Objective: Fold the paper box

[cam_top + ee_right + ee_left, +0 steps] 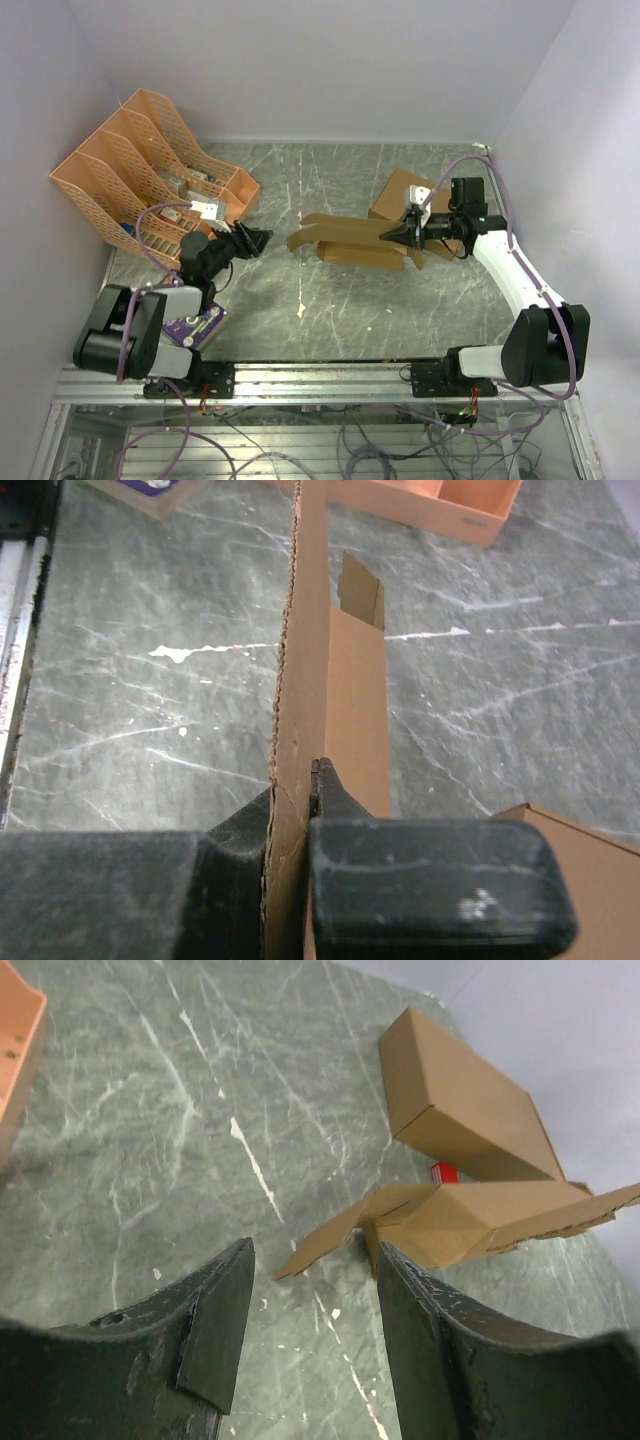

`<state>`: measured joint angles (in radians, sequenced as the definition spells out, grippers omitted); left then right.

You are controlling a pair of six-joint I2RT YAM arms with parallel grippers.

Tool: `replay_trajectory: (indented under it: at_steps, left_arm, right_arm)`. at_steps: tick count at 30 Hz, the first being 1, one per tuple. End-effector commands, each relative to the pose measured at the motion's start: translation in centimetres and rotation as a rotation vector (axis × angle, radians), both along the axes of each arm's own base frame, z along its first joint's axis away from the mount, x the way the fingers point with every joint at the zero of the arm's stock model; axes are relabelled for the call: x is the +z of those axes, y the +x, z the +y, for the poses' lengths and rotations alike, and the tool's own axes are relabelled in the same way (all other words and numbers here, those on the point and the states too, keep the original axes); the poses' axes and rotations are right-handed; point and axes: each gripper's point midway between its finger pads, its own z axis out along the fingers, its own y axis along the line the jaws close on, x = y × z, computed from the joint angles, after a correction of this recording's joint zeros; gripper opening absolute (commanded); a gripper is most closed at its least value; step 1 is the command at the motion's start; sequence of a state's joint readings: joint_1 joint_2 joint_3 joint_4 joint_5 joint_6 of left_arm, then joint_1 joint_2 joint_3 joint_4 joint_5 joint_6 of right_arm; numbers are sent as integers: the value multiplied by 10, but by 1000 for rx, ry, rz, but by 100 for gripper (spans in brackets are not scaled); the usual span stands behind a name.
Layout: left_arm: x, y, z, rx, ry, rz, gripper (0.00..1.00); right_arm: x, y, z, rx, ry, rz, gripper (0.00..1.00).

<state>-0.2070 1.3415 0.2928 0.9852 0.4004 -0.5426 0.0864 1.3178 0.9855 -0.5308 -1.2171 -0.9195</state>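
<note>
The paper box (350, 243) is a brown, partly folded sheet with loose flaps, held up over mid-table. My right gripper (402, 235) is shut on its right end. In the right wrist view the fingers pinch an upright panel of the paper box (305, 650) at the gripper (295, 790). My left gripper (262, 240) stands open just left of the box, not touching it. In the left wrist view, the open left gripper (315, 1260) has nothing between its fingers, and the paper box (470, 1215) lies just beyond, one flap (330, 1240) pointing toward the gap.
A larger ready-made cardboard box (400, 193) sits behind the paper box, seen too in the left wrist view (460, 1100), with a small red item (443, 1172) beside it. An orange file rack (150, 170) stands at the back left. A purple item (195, 327) lies by the left arm's base.
</note>
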Motion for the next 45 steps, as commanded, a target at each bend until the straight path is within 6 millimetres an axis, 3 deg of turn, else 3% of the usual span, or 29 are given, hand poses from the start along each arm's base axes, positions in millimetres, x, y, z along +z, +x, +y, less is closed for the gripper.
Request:
replay_trajectory:
  at_steps: [1, 7, 11, 18, 22, 25, 31, 34, 38, 41, 45]
  left_arm:
    - [17, 17, -10, -15, -34, -93, 62]
    - [21, 34, -20, -45, -79, -115, 63]
    - [15, 48, -26, -47, -54, -102, 63]
    - [0, 55, -35, -50, -47, -61, 62]
    - [-4, 53, -47, -74, -22, -57, 62]
    - [-7, 50, -52, -86, -21, -38, 62]
    - [-12, 42, -37, -13, 0, 17, 63]
    - [-9, 44, -27, 30, 9, 56, 64]
    - [2, 46, -14, 79, -6, 65, 65]
    - [5, 50, -5, 106, 22, 64, 66]
    - [4, 53, 0, 115, 42, 61, 66]
  right_arm:
    - [4, 22, -7, -89, -39, -45, 0]
    - [21, 43, -9, -147, -23, -4, 0]
    - [6, 50, -14, -172, -54, 35, 0]
    - [-34, 27, -23, -51, -166, 42, 0]
    - [-35, 18, -22, -15, -158, 36, 0]
    - [-27, 23, -21, -45, -141, 15, 0]
    - [15, 54, -22, -183, -78, -141, 0]
    - [34, 73, -21, -191, -66, -211, 0]
    - [48, 81, -16, -139, -46, -299, 0]
    - [45, 76, -10, -91, -35, -327, 0]
    - [6, 60, -3, -59, -91, -344, 0]
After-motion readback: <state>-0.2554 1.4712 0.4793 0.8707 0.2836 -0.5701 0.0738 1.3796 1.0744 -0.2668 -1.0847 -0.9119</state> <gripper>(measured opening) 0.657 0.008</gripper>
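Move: The right hand already pinches the paper box. The box's middle is roughly 9 cm to its left, level front to back and some 8 cm lower. The brown carton lies about 10 cm ahead and 10 cm right of that hand, with the red piece on the table almost straight below it, about 3 cm ahead. From the empty left hand, the box's middle is about 18 cm to the right and slightly lower; the orange rack stands some 12 cm farther out and 22 cm left. Keeping its shut pinch on the paper box's panel, the right hand swings it forward about 5 cm, dips and draws back a little, then pushes forward and up again, ending roughly 7 cm out and 3 cm higher, with its forward side rolled up some 15 degrees. The left hand stays open and clear of the box, going forward about 5 cm and dipping slightly, then shifting right and partly back left. ##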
